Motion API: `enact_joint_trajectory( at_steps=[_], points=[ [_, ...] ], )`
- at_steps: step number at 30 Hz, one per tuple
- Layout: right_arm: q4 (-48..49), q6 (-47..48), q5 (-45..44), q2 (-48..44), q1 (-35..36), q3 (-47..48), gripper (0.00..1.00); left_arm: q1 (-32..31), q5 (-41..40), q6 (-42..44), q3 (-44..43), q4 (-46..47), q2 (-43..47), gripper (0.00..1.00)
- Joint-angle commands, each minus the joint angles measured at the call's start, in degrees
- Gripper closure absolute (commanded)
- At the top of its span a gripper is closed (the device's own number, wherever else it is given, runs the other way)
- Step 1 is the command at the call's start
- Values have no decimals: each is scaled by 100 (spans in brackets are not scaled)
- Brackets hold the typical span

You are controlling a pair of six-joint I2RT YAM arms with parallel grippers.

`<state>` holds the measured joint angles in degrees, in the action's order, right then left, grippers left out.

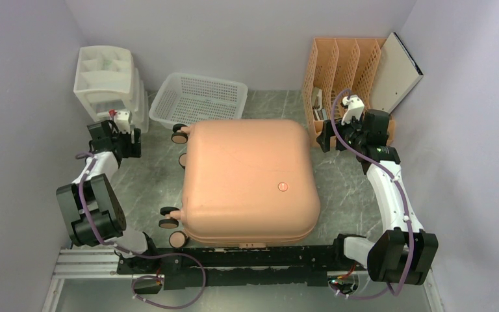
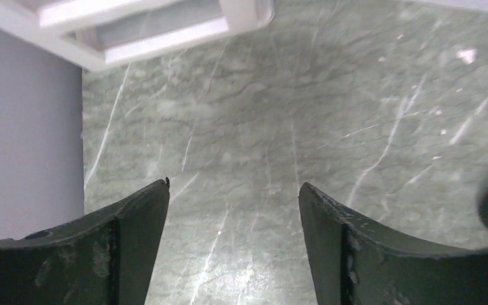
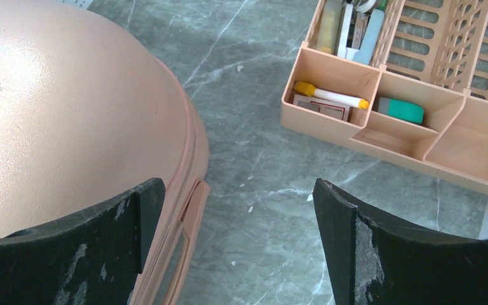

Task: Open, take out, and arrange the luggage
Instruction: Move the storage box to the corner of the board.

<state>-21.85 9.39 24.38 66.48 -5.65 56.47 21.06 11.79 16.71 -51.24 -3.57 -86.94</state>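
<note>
The salmon-pink luggage [image 1: 248, 181] lies flat and closed in the middle of the table, its black wheels [image 1: 169, 223] toward the left. My left gripper [image 1: 128, 138] hangs open to the left of it, near the white shelf unit, with only bare marble between its fingers [image 2: 140, 241]. My right gripper [image 1: 325, 136] is open by the luggage's far right corner. In the right wrist view the shell [image 3: 63, 114] and its side handle [image 3: 187, 219] lie under the left fingertip, apart from the jaws; nothing is held.
A white plastic basket [image 1: 198, 99] stands behind the luggage, and a white shelf unit [image 1: 107, 81] is at the back left. An orange-tan file rack [image 1: 345, 78] with pens and tape [image 3: 400, 109] is at the back right, a board [image 1: 396, 73] leaning beside it. Walls close in on three sides.
</note>
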Motion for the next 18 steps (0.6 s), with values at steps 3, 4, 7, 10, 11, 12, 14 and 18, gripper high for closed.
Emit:
enact_joint_trajectory(
  at_steps=[3,4,7,10,11,12,14,18],
  points=[
    [62,-7,75,41,-33,145,8,-67,710,-356,159,912,515,4],
    [58,-14,82,48,-33,145,8,-98,635,-420,178,1052,535,4],
    [58,-38,78,63,-33,145,8,-198,272,-594,193,1446,517,4],
    [64,-50,60,64,-34,145,8,-285,-123,-679,194,1777,426,3],
    [61,-51,66,67,-39,145,8,-302,-200,-704,182,1883,383,4],
    [65,-51,61,71,-38,145,8,-316,-287,-724,166,1954,329,4],
    [49,-51,58,74,-33,149,8,-360,-570,-757,115,2081,200,3],
    [50,-51,86,84,-35,145,8,-384,-815,-923,126,2524,-69,4]
  ],
)
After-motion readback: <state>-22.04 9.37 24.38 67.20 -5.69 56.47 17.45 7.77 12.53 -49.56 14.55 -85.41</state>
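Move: The white storage box stands with its front facing the left gripper, its middle some 13 cm ahead, about 3 cm to the left and a little above. The white basket lies about 15 cm ahead and 21 cm to the right, somewhat lower; the suitcase's far wheel is about 15 cm to the right and 3 cm ahead, slightly below. From the right gripper the box is roughly 66 cm to the left, 14 cm ahead and 8 cm lower. Raise the left gripper about 6 cm while easing it some 5 cm forward towards the front of the storage box, rising first and advancing steadily. Tilt the fingers up by roughly 15 degrees as you go, and open them from mostly open to nearly full width, still holding nothing. ##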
